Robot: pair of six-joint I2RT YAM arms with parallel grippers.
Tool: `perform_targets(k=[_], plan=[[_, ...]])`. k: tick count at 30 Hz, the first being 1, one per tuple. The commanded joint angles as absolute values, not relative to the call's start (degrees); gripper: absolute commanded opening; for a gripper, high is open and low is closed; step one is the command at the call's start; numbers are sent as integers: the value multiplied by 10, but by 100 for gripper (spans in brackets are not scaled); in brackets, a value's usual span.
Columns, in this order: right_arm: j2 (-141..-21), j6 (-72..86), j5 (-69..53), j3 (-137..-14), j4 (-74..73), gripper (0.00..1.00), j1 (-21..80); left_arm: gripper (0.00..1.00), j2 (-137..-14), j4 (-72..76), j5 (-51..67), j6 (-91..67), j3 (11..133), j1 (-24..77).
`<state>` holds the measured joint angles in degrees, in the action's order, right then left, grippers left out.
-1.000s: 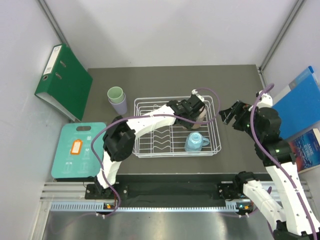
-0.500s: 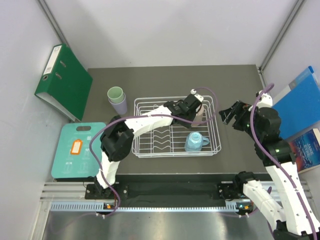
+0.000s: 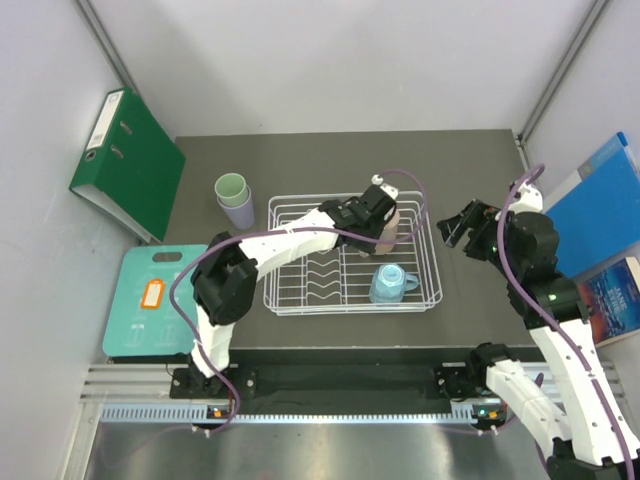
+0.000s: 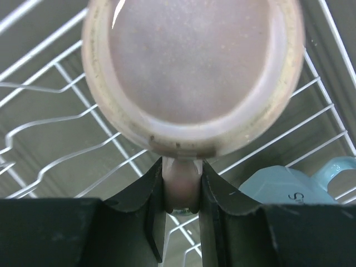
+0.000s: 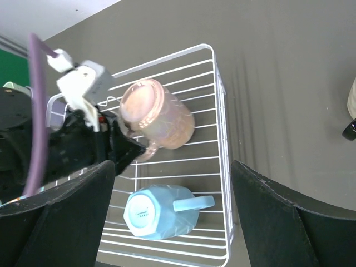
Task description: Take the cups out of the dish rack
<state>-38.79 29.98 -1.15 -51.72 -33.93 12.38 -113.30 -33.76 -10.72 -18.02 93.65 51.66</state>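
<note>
A pink cup (image 3: 389,230) lies tilted over the back right of the white wire dish rack (image 3: 350,197). My left gripper (image 3: 374,220) is shut on its handle (image 4: 182,186), and the cup's base (image 4: 192,67) fills the left wrist view. From the right wrist view the pink cup (image 5: 158,115) hangs above the rack's wires (image 5: 219,111). A light blue cup (image 3: 390,283) with a handle sits upside down in the rack's front right, also seen from the right wrist (image 5: 161,211). My right gripper (image 3: 455,228) hovers open just right of the rack. A mint green cup (image 3: 231,187) sits stacked in a lavender cup (image 3: 239,212) left of the rack.
A green binder (image 3: 128,165) leans at the far left, with a teal board (image 3: 158,300) in front of it. Blue books (image 3: 600,200) lie at the right edge. A cream object (image 5: 351,99) shows at the right edge of the right wrist view.
My left gripper has shut on the pink cup's handle and turned a little with the cup. The right arm has stayed put.
</note>
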Motion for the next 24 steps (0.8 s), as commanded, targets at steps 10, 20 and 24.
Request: perform_targets(k=[10,20,24], plan=[[-421,322,-3,-565,-290,84,134,0,-946,-285,-193,-233,987,503],[-421,377,-2,-532,-243,83,134,0,-864,-141,39,-352,853,413],[-401,432,-103,-486,-126,81,122,0,-822,45,185,-502,730,335]])
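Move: The left hand already grips the pink mug's handle, with its body about 3 cm ahead and 5 cm right. The stacked cups, its likely destination, stand some 27 cm left and 5 cm ahead at roughly hand height; the blue mug lies 9 cm back, 5 cm right and 4 cm lower. From the empty right hand, the pink mug is about 13 cm left, 7 cm ahead and 17 cm below. Left hand lifts the pink mug about 16 cm, drifting left, then dips, rolling left-side-down; right eases forward. ##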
